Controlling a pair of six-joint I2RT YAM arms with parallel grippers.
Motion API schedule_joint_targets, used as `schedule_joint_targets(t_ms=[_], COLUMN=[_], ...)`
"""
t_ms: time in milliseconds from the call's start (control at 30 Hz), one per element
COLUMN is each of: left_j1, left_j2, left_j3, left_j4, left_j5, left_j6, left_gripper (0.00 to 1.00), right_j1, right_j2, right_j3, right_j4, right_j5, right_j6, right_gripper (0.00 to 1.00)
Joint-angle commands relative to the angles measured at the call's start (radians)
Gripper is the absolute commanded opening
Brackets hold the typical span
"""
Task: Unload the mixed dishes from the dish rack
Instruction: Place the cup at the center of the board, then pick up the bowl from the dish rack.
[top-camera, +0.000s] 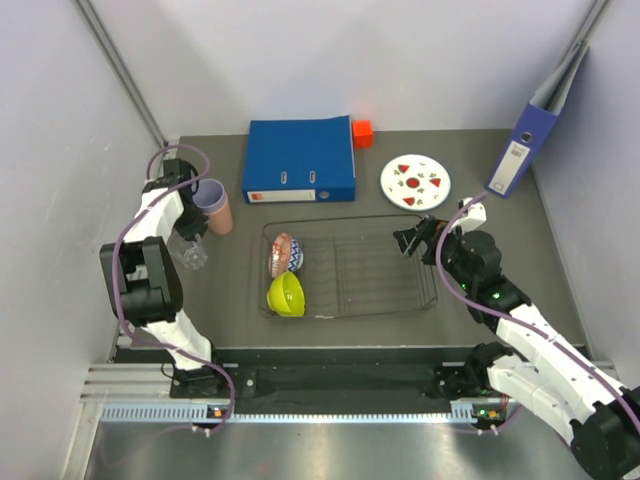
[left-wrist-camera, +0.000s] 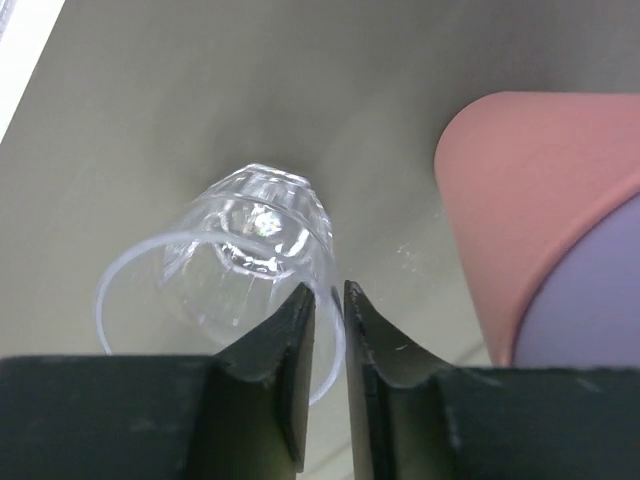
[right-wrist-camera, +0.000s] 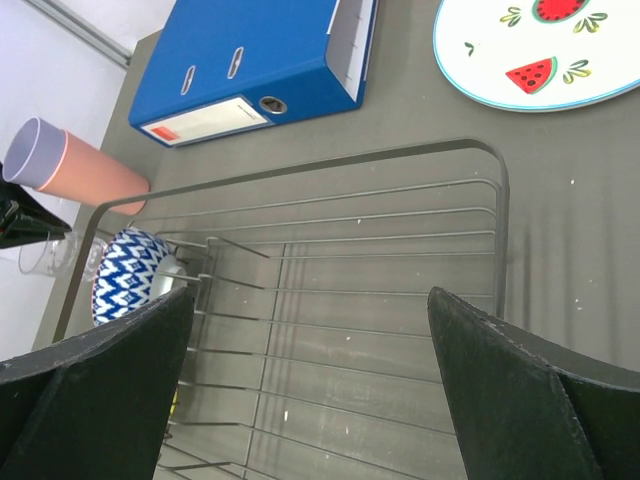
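The wire dish rack (top-camera: 420, 300) lies mid-table, with a brown-blue patterned bowl (top-camera: 285, 253) and a lime-yellow bowl (top-camera: 287, 293) at its left end. Left of it stand a lilac cup nested in a salmon-pink cup (top-camera: 213, 205) and a clear tumbler (top-camera: 190, 257). The white plate (top-camera: 415, 181) lies on the table behind the rack. My left gripper (left-wrist-camera: 325, 287) straddles the tumbler's (left-wrist-camera: 250, 250) near rim, jaws a narrow gap apart, beside the salmon cup (left-wrist-camera: 530, 200). My right gripper (right-wrist-camera: 310, 295) hangs wide open and empty over the rack's (right-wrist-camera: 500, 200) bare right part.
A blue binder (top-camera: 300, 160) lies flat behind the rack, with a small orange-red cube (top-camera: 362, 132) at its far right corner. A second binder (top-camera: 525, 150) leans against the right wall. Grey walls close in the left and right sides.
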Motion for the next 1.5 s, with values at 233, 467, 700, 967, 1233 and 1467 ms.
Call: schedule_joint_targets(t_ms=[233,467,700,967,1233,1467], left_j1=[0.006,-0.046,-0.380,-0.716,-0.915,-0.916], left_j2=[-0.143,-0.402,-0.635,-0.677,-0.495,-0.355], left_j3=[0.052,-0.034,-0.098,-0.215,-0.296,-0.213], left_j4=[-0.048,-0.046,-0.090,0.076,0.334,0.314], left_j5=[-0.028,-0.080,-0.280,-0.179,-0.260,-0.263], left_j6=[-0.007,-0.025,-0.062,-0.189,-0.246,-0.197], left_gripper=[0.51,0.82,0.99,0.99,0.99,0.98], right_j1=[0.007,0.007,0.009,0.022,0.046,0.064], right_j2=[-0.001,0.006,0.009,0.052,0.055,0.061], right_j3=[-0.003,0.000,-0.008,0.041,0.075,0.083], right_j4=[0.051,0.048,0.046,0.010,-0.029,-0.064], right_j5=[0.001,-0.010,-0.013,0.004,0.062,0.088], right_j6=[-0.013,-0.015,-0.010,-0.022,-0.027,-0.028], right_gripper=[1.00,0.99,1.00,1.00,1.00,1.00])
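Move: Beside the left hand, whose closed fingertips still straddle the glass's rim, the glass's middle is about 3 cm left, 2 cm back and 4 cm below. The patterned bowl in the rack is some 23 cm right, 8 cm back and 3 cm lower; the green bowl is about 21 cm right, 19 cm back. The stacked cups stand 7 cm ahead, 4 cm right. From the right hand the patterned bowl is some 29 cm left, level fore and aft, 14 cm lower. Opening from a narrow gap to fully wide, the left fingers let go of the glass's rim as the hand lifts some 16 cm and draws back from it. It then swings right, 28 cm in all, over the rack's left end towards the patterned bowl, tipping its fingers forward and turning clockwise about 35 degrees, and lastly sinks roughly 9 cm, stopping above the bowls without touching them. ##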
